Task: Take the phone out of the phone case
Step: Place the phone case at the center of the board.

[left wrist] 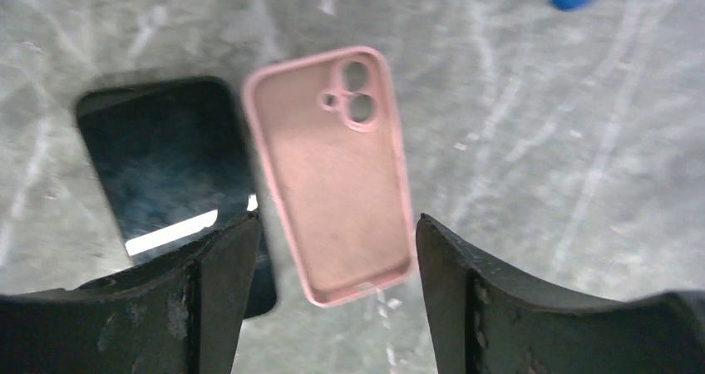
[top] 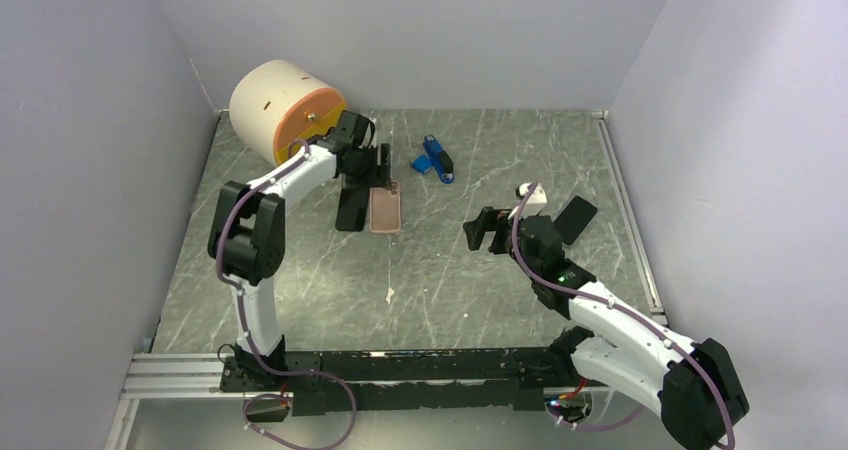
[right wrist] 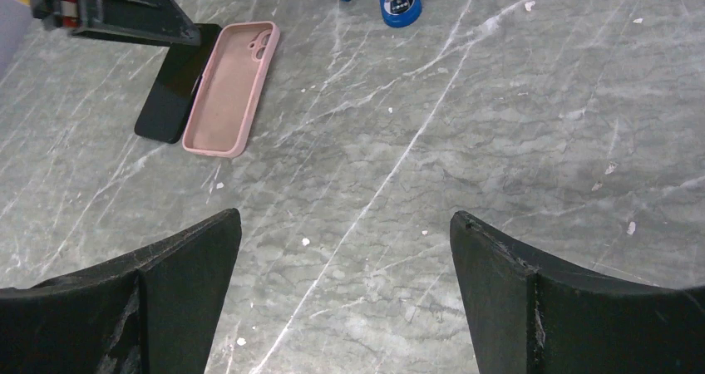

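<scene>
The pink phone case (left wrist: 332, 170) lies empty on the table, hollow side up, camera cutout at its far end. Just left of it rests the black phone (left wrist: 162, 162), screen up, out of the case. Both also show in the top view, the case (top: 385, 209) beside the phone (top: 352, 208), and in the right wrist view, case (right wrist: 229, 87) and phone (right wrist: 173, 87). My left gripper (left wrist: 335, 233) hovers open by the case's far end, touching nothing. My right gripper (right wrist: 345, 224) is open over bare table, well right of both items (top: 490, 228).
A cream and orange cylinder (top: 285, 110) stands at the back left. Blue objects (top: 436, 158) lie at the back centre, seen too in the right wrist view (right wrist: 397, 0). Grey walls enclose the marbled table (top: 450, 270) on three sides.
</scene>
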You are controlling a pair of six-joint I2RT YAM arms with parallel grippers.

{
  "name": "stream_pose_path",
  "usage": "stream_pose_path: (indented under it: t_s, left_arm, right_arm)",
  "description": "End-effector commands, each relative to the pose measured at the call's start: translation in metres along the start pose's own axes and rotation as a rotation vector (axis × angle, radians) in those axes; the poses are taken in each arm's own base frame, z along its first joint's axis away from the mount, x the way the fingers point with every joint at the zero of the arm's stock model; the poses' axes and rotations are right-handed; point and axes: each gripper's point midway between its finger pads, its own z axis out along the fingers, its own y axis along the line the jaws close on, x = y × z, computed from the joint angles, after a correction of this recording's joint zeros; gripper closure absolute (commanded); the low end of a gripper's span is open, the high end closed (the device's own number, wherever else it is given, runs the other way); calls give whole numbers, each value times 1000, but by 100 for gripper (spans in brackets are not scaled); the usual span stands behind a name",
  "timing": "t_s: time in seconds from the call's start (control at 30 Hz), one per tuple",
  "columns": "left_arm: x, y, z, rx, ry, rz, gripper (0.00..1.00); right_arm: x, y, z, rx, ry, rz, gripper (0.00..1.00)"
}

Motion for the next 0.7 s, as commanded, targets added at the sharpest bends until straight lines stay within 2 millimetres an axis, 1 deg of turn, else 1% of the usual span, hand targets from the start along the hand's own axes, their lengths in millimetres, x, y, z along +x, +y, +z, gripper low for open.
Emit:
stream_pose_path:
  t_s: [0.0,0.1,0.23,0.37,0.5,0.6,0.67]
  left_arm:
    - [-14,-63,-33,200,-116,1,22]
    - [-3,-85,-37,264,-118,6,7]
    - [13,-113,-32,331,-103,21,6]
    - [29,-133,-18,365,-54,24,6]
    - [38,-139,-2,337,-28,27,6]
    - [42,-137,11,287,-20,43,6]
    - [44,-131,21,232,-20,54,6]
  right_arm:
    - [-28,10,0,-23,-73,2,2]
    - [-28,8,0,-14,-76,5,2]
    - [-28,5,0,6,-79,7,2]
    - [-29,1,-1,27,-86,9,1]
    - [-29,-1,-2,37,-92,8,1]
    - [-29,-1,-2,38,-89,9,1]
    - [-28,-2,-1,41,-84,10,1]
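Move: Just under the open left hand lies the phone case, about 3 cm back, 1 cm to the right and some 5 cm down. The phone lies alongside it, 8 cm left and 3 cm back of that hand; the blue block sits 9 cm ahead and 10 cm right, the blue tool 11 cm ahead and 14 cm right. From the right hand the case is roughly 10 cm ahead, 22 cm left and 11 cm below. Swinging clear of the phone case, the empty left hand travels about 13 cm right and 6 cm back, rising some 3 cm first and then sinking to about its starting height over bare board on the case's right. The part-open fingers spread wide; the hand rolls left side down some 15 degrees and turns about 10 degrees clockwise. ##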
